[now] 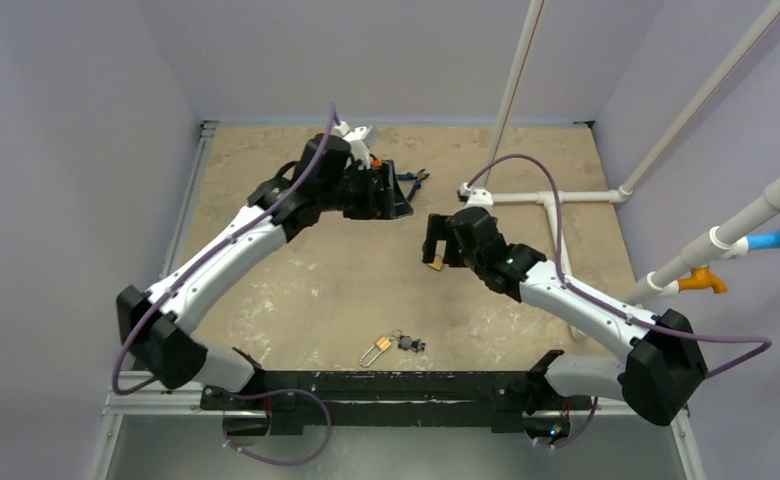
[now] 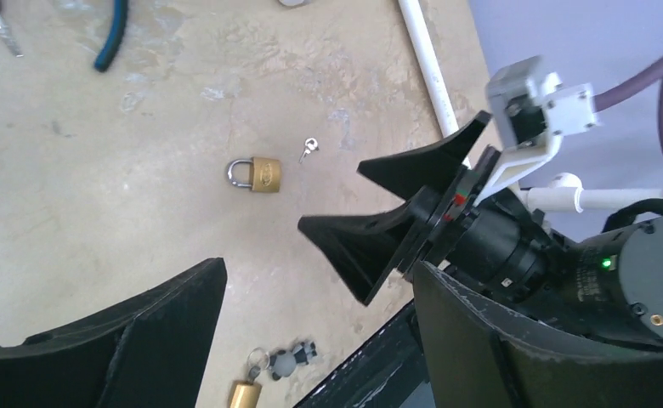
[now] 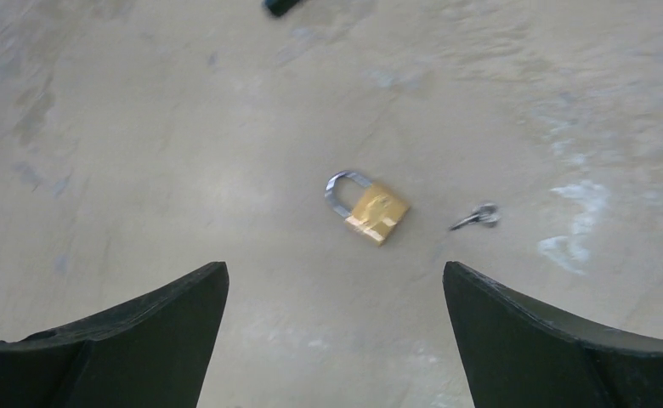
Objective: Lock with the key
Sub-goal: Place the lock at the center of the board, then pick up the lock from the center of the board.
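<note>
A brass padlock [image 3: 371, 208] with a silver shackle lies flat on the tan table, and a small silver key [image 3: 478, 216] lies loose just to its right, not touching it. My right gripper [image 3: 335, 268] hangs open above them, nothing between its fingers. In the left wrist view the same padlock [image 2: 260, 173] and key [image 2: 309, 149] show beyond my open, empty left gripper [image 2: 320, 268]. From above, the left gripper [image 1: 401, 195] is at the back centre, the right gripper [image 1: 434, 245] just beside it, with the padlock [image 1: 434, 264] peeking out under it.
A second brass padlock [image 1: 374, 350] on a ring with a small charm [image 1: 411, 345] lies near the front rail [image 1: 386, 382]. Blue-handled pliers [image 2: 111, 34] lie at the back. White pipes [image 1: 546, 197] run along the table's right side.
</note>
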Robot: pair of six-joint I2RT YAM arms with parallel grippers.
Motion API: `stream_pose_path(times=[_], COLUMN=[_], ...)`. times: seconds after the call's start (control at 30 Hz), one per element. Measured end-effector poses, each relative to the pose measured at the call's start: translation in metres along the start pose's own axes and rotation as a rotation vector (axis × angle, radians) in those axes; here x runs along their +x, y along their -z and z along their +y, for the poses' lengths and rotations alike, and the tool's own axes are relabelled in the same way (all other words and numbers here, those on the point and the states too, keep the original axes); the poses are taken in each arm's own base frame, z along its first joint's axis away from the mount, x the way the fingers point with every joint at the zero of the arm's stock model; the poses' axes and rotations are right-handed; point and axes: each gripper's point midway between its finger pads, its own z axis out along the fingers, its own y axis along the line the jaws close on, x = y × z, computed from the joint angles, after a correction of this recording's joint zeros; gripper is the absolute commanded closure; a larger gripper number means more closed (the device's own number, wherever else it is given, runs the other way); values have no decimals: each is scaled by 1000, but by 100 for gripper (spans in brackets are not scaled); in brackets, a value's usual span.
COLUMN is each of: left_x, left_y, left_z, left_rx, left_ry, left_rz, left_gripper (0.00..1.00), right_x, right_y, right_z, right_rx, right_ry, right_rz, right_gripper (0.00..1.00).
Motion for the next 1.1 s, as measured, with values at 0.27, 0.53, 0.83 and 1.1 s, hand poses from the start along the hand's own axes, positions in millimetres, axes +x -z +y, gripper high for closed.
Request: stream_pose_path(times=[0.27,0.53,0.83,1.1], left_x=[35,80,100,103], left_y=[86,134,147,147], left_z=[42,71,90,96], left_rx=[-77,-159,-217,-235], left_ry=[-8,-20,7,17], left_rz=[-59,-36,-31,-29], left_gripper=[18,18,18,18], right_x=[75,148,191,219], right_y=[35,50,45,46], right_z=[91,122,128,129], right_rx=[-230,-331,-380,-376], right_ry=[176,347,521,610], right_rz=[135,267,349,403], right_gripper=[5,29,52,60])
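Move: The long-shackle lock with its key in it lies about 16 cm back and 15 cm left of the right hand, some 13 cm below; the grey key fob lies 6 cm to the right of that lock. The brass lock just set down at the board's centre is about 4 cm ahead and 3 cm left of the right hand, and its small key is level with it, 6 cm farther right. From the left hand the long-shackle lock lies about 17 cm back, 2 cm left and 25 cm lower. Sweep the right gripper back and left, about 24 cm in all, away from the brass lock to the long-shackle lock at the near edge, sinking some 10 cm mostly late. Turn it about 45 degrees counter-clockwise and narrow the wide-open fingers to about half around the lock body. Meanwhile draw the empty, still open left gripper left and back about 20 cm. ##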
